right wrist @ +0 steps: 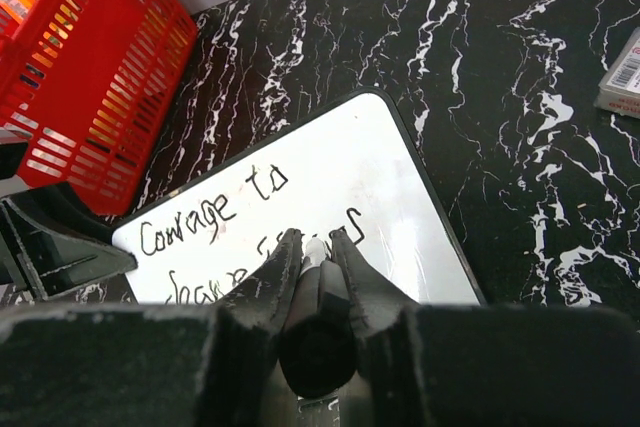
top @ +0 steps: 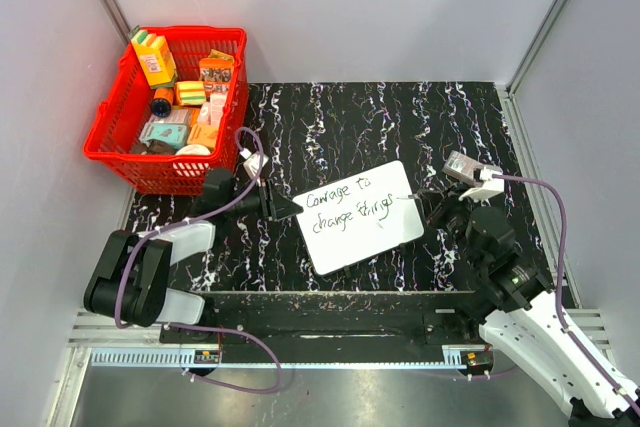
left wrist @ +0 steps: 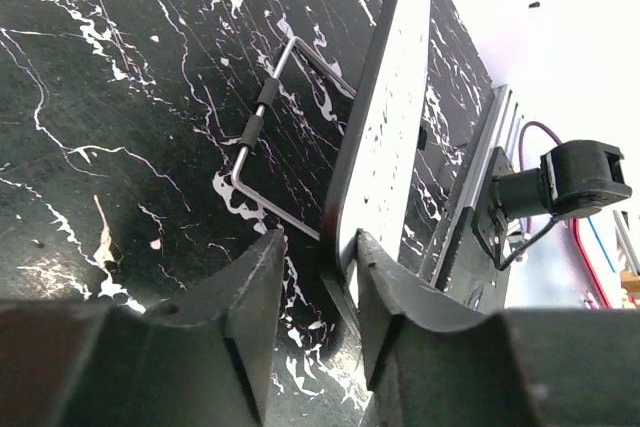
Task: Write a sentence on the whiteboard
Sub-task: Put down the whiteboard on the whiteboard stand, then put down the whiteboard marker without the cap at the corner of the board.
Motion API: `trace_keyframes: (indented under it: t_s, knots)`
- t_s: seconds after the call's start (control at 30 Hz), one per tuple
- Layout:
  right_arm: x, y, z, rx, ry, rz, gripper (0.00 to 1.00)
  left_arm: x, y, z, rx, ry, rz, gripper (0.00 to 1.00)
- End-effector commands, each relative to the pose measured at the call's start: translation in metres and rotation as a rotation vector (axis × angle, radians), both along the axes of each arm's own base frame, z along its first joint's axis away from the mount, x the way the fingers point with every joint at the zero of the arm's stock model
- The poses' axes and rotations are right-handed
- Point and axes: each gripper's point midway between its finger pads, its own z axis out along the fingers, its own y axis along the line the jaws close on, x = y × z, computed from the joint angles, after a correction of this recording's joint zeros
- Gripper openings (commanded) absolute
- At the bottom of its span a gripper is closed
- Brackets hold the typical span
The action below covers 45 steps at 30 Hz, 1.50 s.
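The whiteboard [top: 358, 215] lies slanted in the middle of the black marble table. The sentence [top: 345, 209] on it reads "Courage to change things" in two dark lines. My left gripper [top: 290, 207] is at the board's left edge. In the left wrist view its jaws [left wrist: 318, 252] stand open around the board's edge [left wrist: 395, 127], which sits near the right finger [left wrist: 385, 297] with a gap to the left one. My right gripper [right wrist: 315, 239] is shut on a black marker [right wrist: 318, 297]. The marker's white tip is over the second line of the sentence [right wrist: 215, 209].
A red basket [top: 118, 117] full of small packages stands at the back left. A bent metal wire with black sleeves [left wrist: 262, 112] is joined to the back of the board. A small grey box [right wrist: 622, 75] lies to the board's right.
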Motion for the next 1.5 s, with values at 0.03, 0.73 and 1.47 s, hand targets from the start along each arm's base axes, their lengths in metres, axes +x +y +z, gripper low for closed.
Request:
trace_keyframes:
  t_s: [0.03,0.73,1.47]
  knots:
    - [-0.001,-0.002,0.01,0.008,-0.011,-0.007,0.0,0.018,0.001,0.002,0.067,-0.103,0.042,0.48]
    - [-0.036,0.015,-0.026,0.089,0.143,0.131,0.0,-0.03,0.043,0.08,0.211,-0.29,0.406,0.99]
    - [-0.107,0.044,-0.157,0.286,0.75,0.212,0.0,-0.057,0.042,0.203,0.125,-0.392,0.459,0.99]
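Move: Between the left fingers, already parting, sits the far left corner of the whiteboard; the board's middle lies about 13 cm to this hand's right, 2 cm back and 4 cm lower. For the right hand, which still holds the marker, the board's middle is some 14 cm left, level fore and aft, and 16 cm below. The grey box stands about 11 cm ahead and 10 cm right of the right hand, roughly 22 cm down. Opening wide, the left jaws clear the whiteboard's corner; that hand climbs, draws back, then climbs again, about 17 cm up and 6 cm back in all, fingers tipping up and swinging counter-clockwise. The right hand, almost idle at first, then sinks some 15 cm and pulls back 10 cm to the board's near side, pitching its fingers down about 35 degrees and keeping the marker pinched. ##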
